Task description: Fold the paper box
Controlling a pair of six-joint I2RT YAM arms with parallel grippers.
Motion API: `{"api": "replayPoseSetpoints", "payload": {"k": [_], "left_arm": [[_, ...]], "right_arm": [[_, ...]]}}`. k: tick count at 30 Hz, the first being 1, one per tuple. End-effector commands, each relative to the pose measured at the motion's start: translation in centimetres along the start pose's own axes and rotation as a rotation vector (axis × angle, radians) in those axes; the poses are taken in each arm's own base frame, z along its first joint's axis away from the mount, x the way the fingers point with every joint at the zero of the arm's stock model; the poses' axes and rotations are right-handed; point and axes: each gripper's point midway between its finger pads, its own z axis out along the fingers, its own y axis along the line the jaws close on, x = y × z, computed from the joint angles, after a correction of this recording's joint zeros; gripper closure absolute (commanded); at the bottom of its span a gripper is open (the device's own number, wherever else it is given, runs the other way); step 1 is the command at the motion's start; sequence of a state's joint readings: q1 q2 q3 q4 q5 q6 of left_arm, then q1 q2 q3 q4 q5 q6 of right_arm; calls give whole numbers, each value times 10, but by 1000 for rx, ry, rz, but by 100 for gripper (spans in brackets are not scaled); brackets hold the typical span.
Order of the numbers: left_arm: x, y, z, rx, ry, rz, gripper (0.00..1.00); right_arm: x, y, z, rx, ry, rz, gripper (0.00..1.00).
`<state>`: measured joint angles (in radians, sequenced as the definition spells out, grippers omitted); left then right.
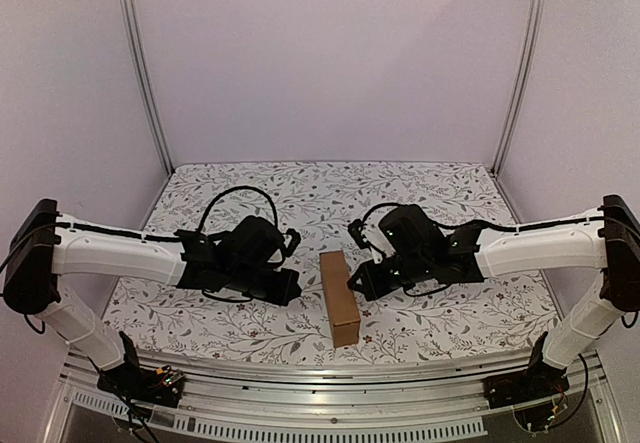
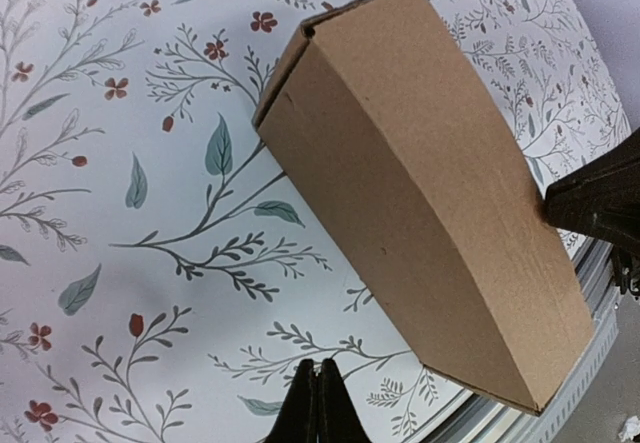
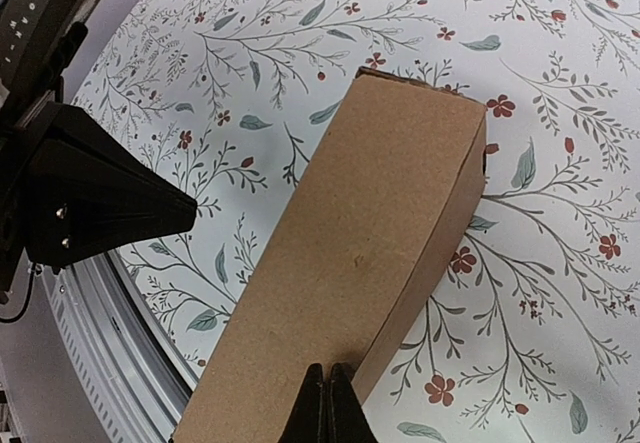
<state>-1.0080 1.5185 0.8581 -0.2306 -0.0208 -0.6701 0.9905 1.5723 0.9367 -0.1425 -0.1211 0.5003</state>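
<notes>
The paper box (image 1: pixel 339 298) is a narrow, closed brown cardboard box lying flat on the flowered table cover, long axis pointing from near edge to back. It fills only part of the left wrist view (image 2: pixel 430 193) and the right wrist view (image 3: pixel 350 263). My left gripper (image 1: pixel 290 285) is shut and empty, a little to the left of the box; its tips (image 2: pixel 321 403) hover over the cover. My right gripper (image 1: pixel 356 281) is shut too, with nothing in it, its tips (image 3: pixel 328 403) right over the box's right top edge.
The flowered cover (image 1: pixel 450 203) spreads to the white back and side walls. A metal rail (image 1: pixel 330 373) runs along the near edge, just beyond the box's near end. The left arm's black body (image 3: pixel 90 203) sits across the box from the right gripper.
</notes>
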Motion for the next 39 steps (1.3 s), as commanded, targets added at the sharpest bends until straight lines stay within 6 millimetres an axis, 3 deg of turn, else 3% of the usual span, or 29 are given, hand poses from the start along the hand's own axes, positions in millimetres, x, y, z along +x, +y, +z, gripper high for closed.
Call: {"api": "replayPoseSetpoints", "payload": {"k": [1,17,25,29,39], "left_arm": [[3,0,-1,-13,6,12,100],[-4,-9,5,-6,23,26,100],[-3,-8,7,-12,25,27,100],[1,-7,14,-10,41,27,100],[13,-14,58,20,121,-7,100]], "right_arm": [[23,-22,4,98,59,4,100],[52,-73,-22,354,109,-40,100],[49,-74,-32,365,80,-34,100],[50,-73,-30,350,75,-27,100],[56,-75,0,333,92,5,99]]}}
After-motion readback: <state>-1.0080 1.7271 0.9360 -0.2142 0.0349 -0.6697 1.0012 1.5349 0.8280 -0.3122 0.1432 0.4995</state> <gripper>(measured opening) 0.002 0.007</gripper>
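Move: The closed box stands on a long narrow side, its length running forward from the robot. The right fingertips are at its top right edge; its middle lies about 3 cm left, 2 cm ahead and 5 cm below them. From the left hand, the box's middle is some 10 cm to the right, 3 cm ahead and 3 cm below. Nothing else lies near. Shut right fingers draw the box's top rightward, travelling about 8 cm and sinking 5; left hand also sinks. ##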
